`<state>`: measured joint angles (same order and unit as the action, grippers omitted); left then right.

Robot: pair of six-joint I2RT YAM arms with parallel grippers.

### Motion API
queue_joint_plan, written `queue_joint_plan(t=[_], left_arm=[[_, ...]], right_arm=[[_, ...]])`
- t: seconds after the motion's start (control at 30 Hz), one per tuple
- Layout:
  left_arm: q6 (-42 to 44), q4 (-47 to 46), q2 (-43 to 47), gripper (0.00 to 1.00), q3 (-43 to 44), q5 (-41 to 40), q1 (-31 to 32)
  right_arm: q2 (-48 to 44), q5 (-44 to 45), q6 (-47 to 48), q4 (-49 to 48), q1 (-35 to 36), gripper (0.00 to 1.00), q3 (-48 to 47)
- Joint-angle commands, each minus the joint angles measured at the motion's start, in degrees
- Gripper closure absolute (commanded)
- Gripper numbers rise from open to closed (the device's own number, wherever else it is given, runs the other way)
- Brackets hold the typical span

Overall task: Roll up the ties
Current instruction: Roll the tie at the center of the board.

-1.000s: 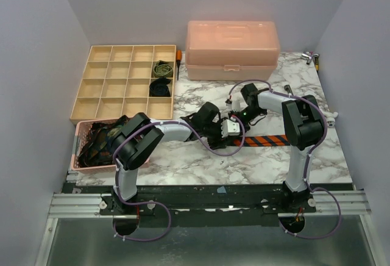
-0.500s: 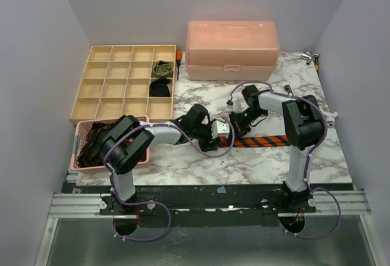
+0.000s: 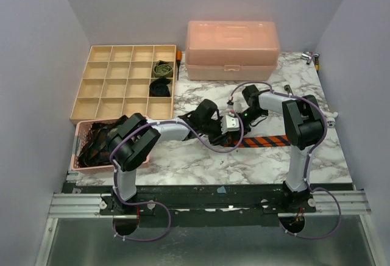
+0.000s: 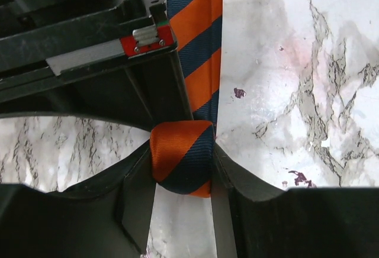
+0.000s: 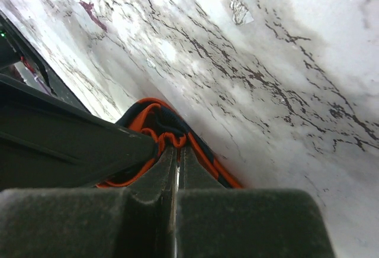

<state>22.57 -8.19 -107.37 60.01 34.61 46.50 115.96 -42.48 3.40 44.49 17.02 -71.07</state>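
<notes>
An orange-and-navy striped tie (image 3: 268,140) lies flat on the marble table, running right from both grippers. Its near end is wound into a small roll (image 4: 182,158). My left gripper (image 4: 182,151) is closed on this roll, one finger pressed against each side. In the top view the left gripper (image 3: 229,127) sits just left of the right gripper (image 3: 239,121). My right gripper (image 5: 177,148) is shut, its tips pinching the fabric fold at the roll's core (image 5: 169,135). The tie's flat length (image 4: 198,39) runs away past the right gripper's black body (image 4: 89,45).
A wooden compartment tray (image 3: 109,89) at the back left holds a rolled olive tie (image 3: 162,68) and a rolled black tie (image 3: 160,87). A pink basket (image 3: 81,159) of dark ties (image 3: 97,141) stands at the left edge. A pink lidded box (image 3: 231,49) stands at the back.
My left gripper drew left off the tie, then came back right, and its jaws narrowed onto the roll. The right gripper stayed shut in place.
</notes>
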Motion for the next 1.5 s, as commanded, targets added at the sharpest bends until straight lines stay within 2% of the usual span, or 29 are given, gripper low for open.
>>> queue_joint_plan(t=[0.0,0.37,0.47,0.53,0.67,1.03,1.3,1.47], left_arm=[[0.3,3.0,-4.2,0.61,3.8,-0.8,1.2],[7.0,12.1,-8.1,0.59,3.6,-10.1,1.3],[8.7,13.6,-8.6,0.6,3.4,-11.3,1.4],[9.3,14.8,-8.7,0.6,3.3,-12.0,1.3],[10.6,16.1,-8.6,0.6,3.1,-12.5,1.3],[10.3,16.9,-8.0,0.6,3.4,-11.7,1.3],[10.8,17.2,-7.7,0.6,3.3,-11.4,1.3],[10.6,17.5,-7.3,0.58,3.5,-10.8,1.3]], right_arm=[[2.3,2.9,0.4,-3.9,-0.1,1.0,1.0],[-1.2,-2.0,-0.5,-3.7,-0.1,0.99,2.3],[-1.6,-3.0,-0.7,-2.9,-0.2,0.93,1.9],[-1.7,-2.8,-0.2,-1.2,-0.6,0.84,1.1],[-3.0,-3.9,2.9,4.7,-2.7,0.72,-1.0],[-8.2,-8.4,4.6,8.4,-2.9,0.53,-1.9],[-9.0,-12.7,5.6,10.0,-2.9,0.47,-3.2],[-6.2,-8.5,4.1,7.7,-2.9,0.49,-2.3]])
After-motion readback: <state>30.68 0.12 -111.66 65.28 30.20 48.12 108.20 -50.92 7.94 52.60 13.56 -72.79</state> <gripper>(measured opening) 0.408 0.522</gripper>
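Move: The rolled-up part of the tie is already between the left fingers, with the tabletop about 4 cm beneath that hand. The middle of the flat tie strip still to be rolled lies some 13 cm to its right, level ahead and about 4 cm lower; the pink box is roughly 33 cm ahead and 2 cm right. For the right hand, shut on a fold at the roll's edge, the roll lies about 3 cm left and slightly above. Straight down about 2.5 cm goes the left hand, tipping slightly steeper and keeping its half-open hold on the rolled tie, then it stays there. The right hand at first keeps its pinch almost unmoved, then opens to about half, lets go of the fold and rises some 6.5 cm away from the roll, shifting about 1 cm right and mostly back on the way. ##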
